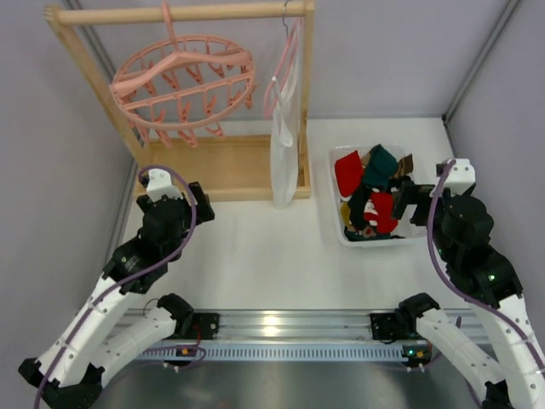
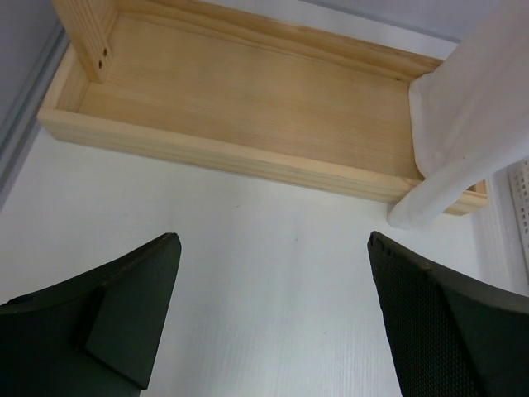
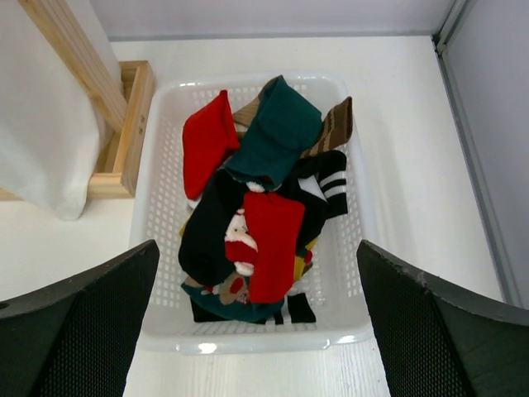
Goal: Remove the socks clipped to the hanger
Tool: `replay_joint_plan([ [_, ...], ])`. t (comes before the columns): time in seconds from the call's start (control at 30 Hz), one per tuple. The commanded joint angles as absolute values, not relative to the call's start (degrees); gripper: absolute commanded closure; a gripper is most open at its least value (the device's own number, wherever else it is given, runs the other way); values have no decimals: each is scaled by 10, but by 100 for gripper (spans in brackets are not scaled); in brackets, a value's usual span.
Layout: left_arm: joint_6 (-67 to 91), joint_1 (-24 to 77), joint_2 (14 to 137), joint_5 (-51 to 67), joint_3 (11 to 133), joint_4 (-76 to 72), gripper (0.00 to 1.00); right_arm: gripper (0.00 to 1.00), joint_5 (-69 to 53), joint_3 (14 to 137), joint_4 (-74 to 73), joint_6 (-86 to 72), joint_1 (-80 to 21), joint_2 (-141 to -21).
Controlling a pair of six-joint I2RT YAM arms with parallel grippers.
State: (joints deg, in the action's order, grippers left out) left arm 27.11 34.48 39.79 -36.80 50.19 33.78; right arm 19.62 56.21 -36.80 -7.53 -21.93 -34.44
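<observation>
The round salmon-pink hanger (image 1: 183, 89) hangs from the wooden rail at the back left, its clip pegs bare. Several socks (image 1: 370, 192), red, black, teal and brown, lie piled in a white basket (image 1: 337, 228) at the right; they also show in the right wrist view (image 3: 264, 219). My left gripper (image 2: 273, 310) is open and empty above the white table, near the wooden frame base (image 2: 240, 99). My right gripper (image 3: 256, 331) is open and empty, just at the near side of the basket (image 3: 347, 289).
A slim pink hanger with long white cloth (image 1: 283, 136) hangs at the rail's right end; the cloth (image 2: 471, 116) drapes over the frame base's right corner. The wooden rail frame (image 1: 183, 13) stands at the back left. Grey walls bound both sides.
</observation>
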Motion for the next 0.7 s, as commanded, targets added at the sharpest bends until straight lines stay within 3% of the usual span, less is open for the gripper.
replay_joint_plan([
  [0.0, 235, 344, 376, -383, 548, 428, 2, 1, 186, 590, -434, -62, -212, -320],
  [0.27, 159, 344, 265, -401, 541, 454, 2, 1, 150, 572, -458, -68, -218, -248],
  [0.67, 112, 343, 217, -287, 549, 446, 2, 0, 185, 544, -461, -54, -229, -209],
])
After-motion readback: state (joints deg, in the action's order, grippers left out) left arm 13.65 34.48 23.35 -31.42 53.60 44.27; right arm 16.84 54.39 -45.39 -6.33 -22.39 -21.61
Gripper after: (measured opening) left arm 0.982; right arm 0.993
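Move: The sock basket lies about 12 cm ahead of my right hand, some 4 cm to its left and 25 cm below. From my left hand it is roughly 11 cm ahead, 47 cm to the right and 21 cm down. The emptied pink hanger hangs some 18 cm ahead of my left hand, 2 cm to the right and slightly above; the rack tray is about 19 cm ahead, 6 cm right and 24 cm down. I draw both empty, wide-open hands back towards my bases, touching nothing. My left hand retreats about 6 cm from the rack tray, rising some 4 cm and easing left, its fingers tipping up slightly and turning about 10 degrees clockwise towards straight ahead; my right backs about 5 cm away from the sock basket at nearly the same height, and both slow to a near stop. ##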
